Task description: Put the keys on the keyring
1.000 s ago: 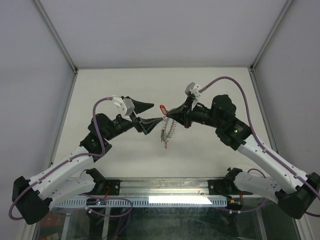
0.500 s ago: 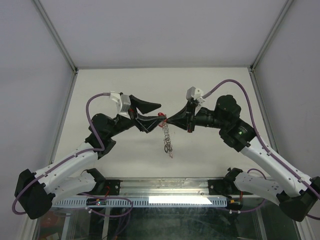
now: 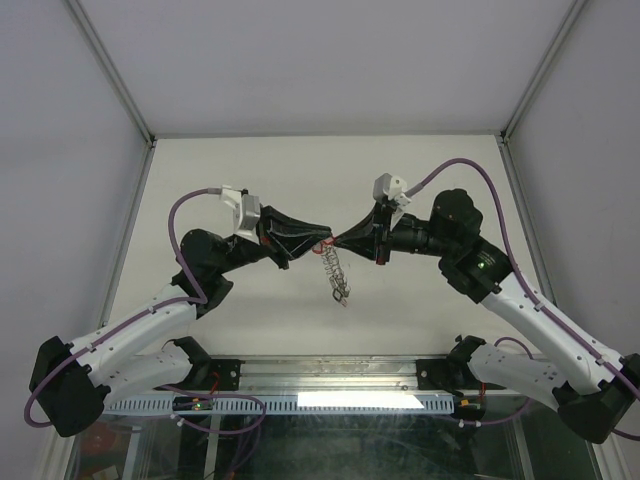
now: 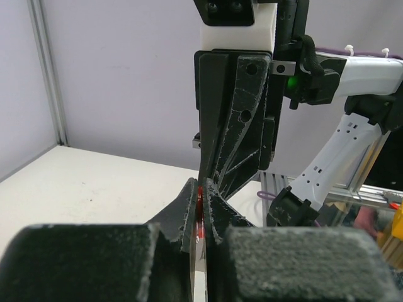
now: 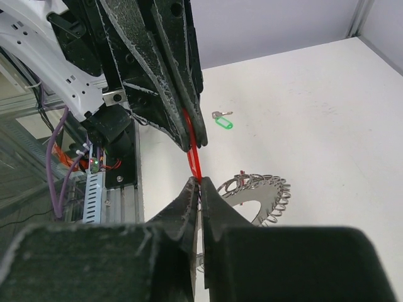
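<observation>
A red loop (image 5: 192,157) is pinched from both ends above the table. My left gripper (image 3: 322,240) is shut on one end. Tip to tip with it, my right gripper (image 3: 336,241) is shut on the red loop's other end (image 5: 200,184). The keyring (image 3: 335,272), a grey ring edged with coiled wire loops, hangs just below the two tips and shows beside my right fingers (image 5: 264,192). The green-headed key (image 5: 223,122) lies on the white table, apart from both grippers.
White table (image 3: 230,180) walled by pale panels with metal corner posts (image 3: 110,65). Arm bases and a cable tray (image 3: 300,400) run along the near edge. A purple cable (image 3: 190,215) loops off the left wrist, another (image 3: 470,170) off the right.
My left gripper moved right to meet the right gripper's tip and shut on the red loop. The keyring swung slightly under the tips. The right gripper stayed shut.
</observation>
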Robot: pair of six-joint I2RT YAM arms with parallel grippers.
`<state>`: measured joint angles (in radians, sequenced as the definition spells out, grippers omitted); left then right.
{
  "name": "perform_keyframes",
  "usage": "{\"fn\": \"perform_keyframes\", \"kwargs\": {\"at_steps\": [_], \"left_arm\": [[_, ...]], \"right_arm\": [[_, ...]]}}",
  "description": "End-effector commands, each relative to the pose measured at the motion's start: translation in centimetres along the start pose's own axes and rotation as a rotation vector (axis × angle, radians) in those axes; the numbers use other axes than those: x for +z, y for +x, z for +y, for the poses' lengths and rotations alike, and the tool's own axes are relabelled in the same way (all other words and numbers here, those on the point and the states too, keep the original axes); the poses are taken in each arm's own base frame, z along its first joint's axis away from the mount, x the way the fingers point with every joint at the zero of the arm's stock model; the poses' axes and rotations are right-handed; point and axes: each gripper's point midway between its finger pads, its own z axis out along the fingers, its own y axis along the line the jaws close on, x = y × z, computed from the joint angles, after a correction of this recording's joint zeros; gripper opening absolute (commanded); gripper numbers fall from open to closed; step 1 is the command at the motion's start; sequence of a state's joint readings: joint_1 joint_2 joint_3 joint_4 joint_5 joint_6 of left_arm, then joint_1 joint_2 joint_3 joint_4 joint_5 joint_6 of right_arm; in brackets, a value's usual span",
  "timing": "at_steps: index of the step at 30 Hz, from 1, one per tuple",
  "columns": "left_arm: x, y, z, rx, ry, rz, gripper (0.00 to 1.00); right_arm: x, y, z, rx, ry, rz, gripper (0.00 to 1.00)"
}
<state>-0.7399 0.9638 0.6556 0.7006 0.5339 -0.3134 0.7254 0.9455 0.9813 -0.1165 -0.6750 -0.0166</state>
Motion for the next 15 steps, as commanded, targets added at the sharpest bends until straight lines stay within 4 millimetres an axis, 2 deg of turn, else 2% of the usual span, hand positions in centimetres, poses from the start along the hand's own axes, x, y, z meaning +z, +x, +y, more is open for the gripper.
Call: {"fn": "perform_keyframes", "kwargs": {"at_steps": [1,5,7,12,15], "left_arm": [[0.4,-2.6,-1.2,0.058,0.052,-0.063,0.00],[0.6,-2.9,-1.0,0.058,0.043,-0.057,0.00],[0.6,-3.1,-1.1,0.061,0.048,-0.061,0.00],[0.8,-3.5,-1.3,0.067,0.056,-0.058,0.00],[0.9,-3.8,-1.4,0.072,0.060,-0.061,0.00]], "right_arm": [[-0.8,-4.7,1.3,-0.090,-0.024,-0.120,0.10],[-1.6,-4.1,0.6,-0.095,0.043,-0.111,0.37],[-2.0,-3.4,-0.1,-0.089,0.092,-0.096,0.44],[-2.3,-1.1,-1.0,-0.024,0.126,-0.046,0.49],[-2.1,0.2,-0.6,0.032,0.073,-0.027,0.48]]}}
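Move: Both my hands are pinching the same red tag, nose to nose. Its middle lies about 2 cm to the left of my right hand and about 1 cm above it; from my left hand it is some 1 cm to the right and 2 cm below. The keyring hangs under it, its middle about 9 cm below my right hand and a centimetre to its left, about level with it fore and aft. I open my right fingers to about half and let go of the red tag, then back that hand off to my right, away from the tag and my left fingertips, by about 2 cm. It rises nearly as much on the way and sinks slightly at the end. My left hand stays put and keeps its pinch. ##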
